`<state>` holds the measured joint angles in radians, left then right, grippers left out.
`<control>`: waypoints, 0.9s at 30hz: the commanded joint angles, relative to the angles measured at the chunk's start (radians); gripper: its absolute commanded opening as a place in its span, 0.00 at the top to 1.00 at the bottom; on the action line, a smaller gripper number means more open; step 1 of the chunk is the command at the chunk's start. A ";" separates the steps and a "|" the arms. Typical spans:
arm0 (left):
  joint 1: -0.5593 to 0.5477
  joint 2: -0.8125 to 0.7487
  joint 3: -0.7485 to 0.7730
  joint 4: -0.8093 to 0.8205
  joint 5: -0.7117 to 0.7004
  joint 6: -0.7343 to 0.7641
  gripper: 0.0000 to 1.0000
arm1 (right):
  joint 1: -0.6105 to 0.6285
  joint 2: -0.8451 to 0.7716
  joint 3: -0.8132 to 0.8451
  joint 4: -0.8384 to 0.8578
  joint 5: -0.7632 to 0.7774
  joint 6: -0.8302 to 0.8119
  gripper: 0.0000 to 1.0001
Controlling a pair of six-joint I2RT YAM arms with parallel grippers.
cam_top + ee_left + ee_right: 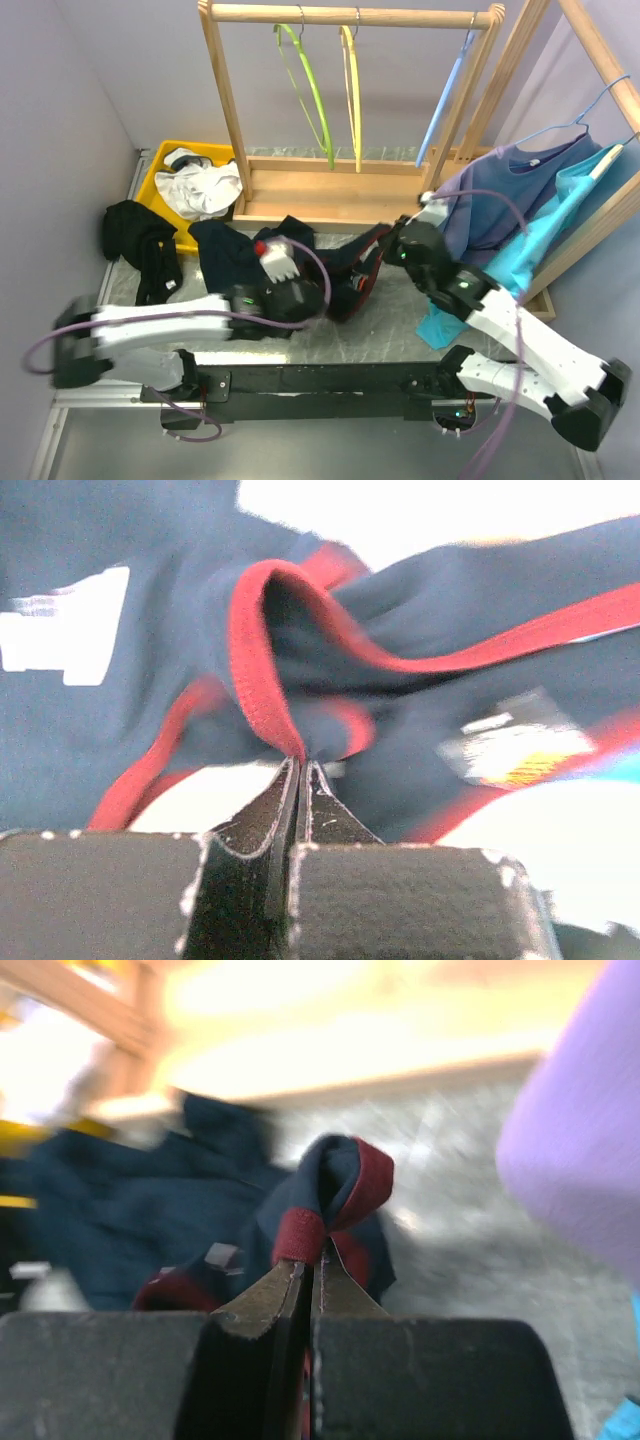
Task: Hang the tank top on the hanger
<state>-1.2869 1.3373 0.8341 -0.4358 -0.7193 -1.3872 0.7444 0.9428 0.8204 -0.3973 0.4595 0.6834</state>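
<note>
The tank top [345, 275], dark navy with dark red trim, lies bunched on the table in front of the wooden rack, between my two arms. In the left wrist view my left gripper [300, 765] is shut on a fold of the tank top's red trim [258, 670]. My right gripper [312, 1256] is likewise shut, pinching a loop of red trim [300, 1232] at the garment's right end. The lime-green hanger [312, 95] hangs by its hook from the rack's top rod, behind and above the garment, with nothing on it.
A yellow hanger [351, 90] and a light blue hanger [446, 95] hang on the same wooden rack [320, 190]. A yellow bin [160, 185] holds a white garment [205, 185]. A black garment [140, 245] lies at left. Purple and turquoise clothes [520, 190] hang at right.
</note>
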 commanded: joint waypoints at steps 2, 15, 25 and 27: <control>0.008 -0.343 0.343 -0.170 -0.270 0.329 0.99 | 0.012 -0.133 0.282 -0.040 -0.035 -0.065 1.00; 0.035 -0.130 1.261 0.032 -0.134 1.174 0.99 | 0.013 0.080 0.980 0.037 -0.024 -0.192 1.00; 0.131 -0.194 1.012 -0.018 -0.079 1.050 0.99 | 0.012 0.153 0.955 0.002 -0.012 -0.200 1.00; 0.181 -0.249 0.901 -0.068 0.007 0.943 0.99 | 0.012 0.095 0.826 0.021 -0.051 -0.148 1.00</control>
<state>-1.1828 1.1732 1.8729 -0.4210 -0.8227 -0.3027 0.7547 1.0878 1.8194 -0.3805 0.4374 0.5037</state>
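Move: Pinched in both hands already, the dark tank top still has its loose body heaped on the table, about 9 cm ahead of the left hand, 13 cm to its left and 9 cm below. That heap lies some 27 cm left of the right hand, level with it fore and aft, 18 cm down. The rack's base plank is about 19 cm ahead of the left hand and 3 cm to its right; the purple shirt hangs some 20 cm right of the right hand and 9 cm ahead. Flinging the tank top up off the table, both hands keep their pinch on its red-trimmed edges and shoot upward, the left over 50 cm and swinging out leftward, the right some 40 cm, so they spread apart. Both wrists tip the fingers upward by about 40 to 50 degrees; near the top the left eases forward, comes back in to the right and starts to sink, while the right only just begins to drop. ##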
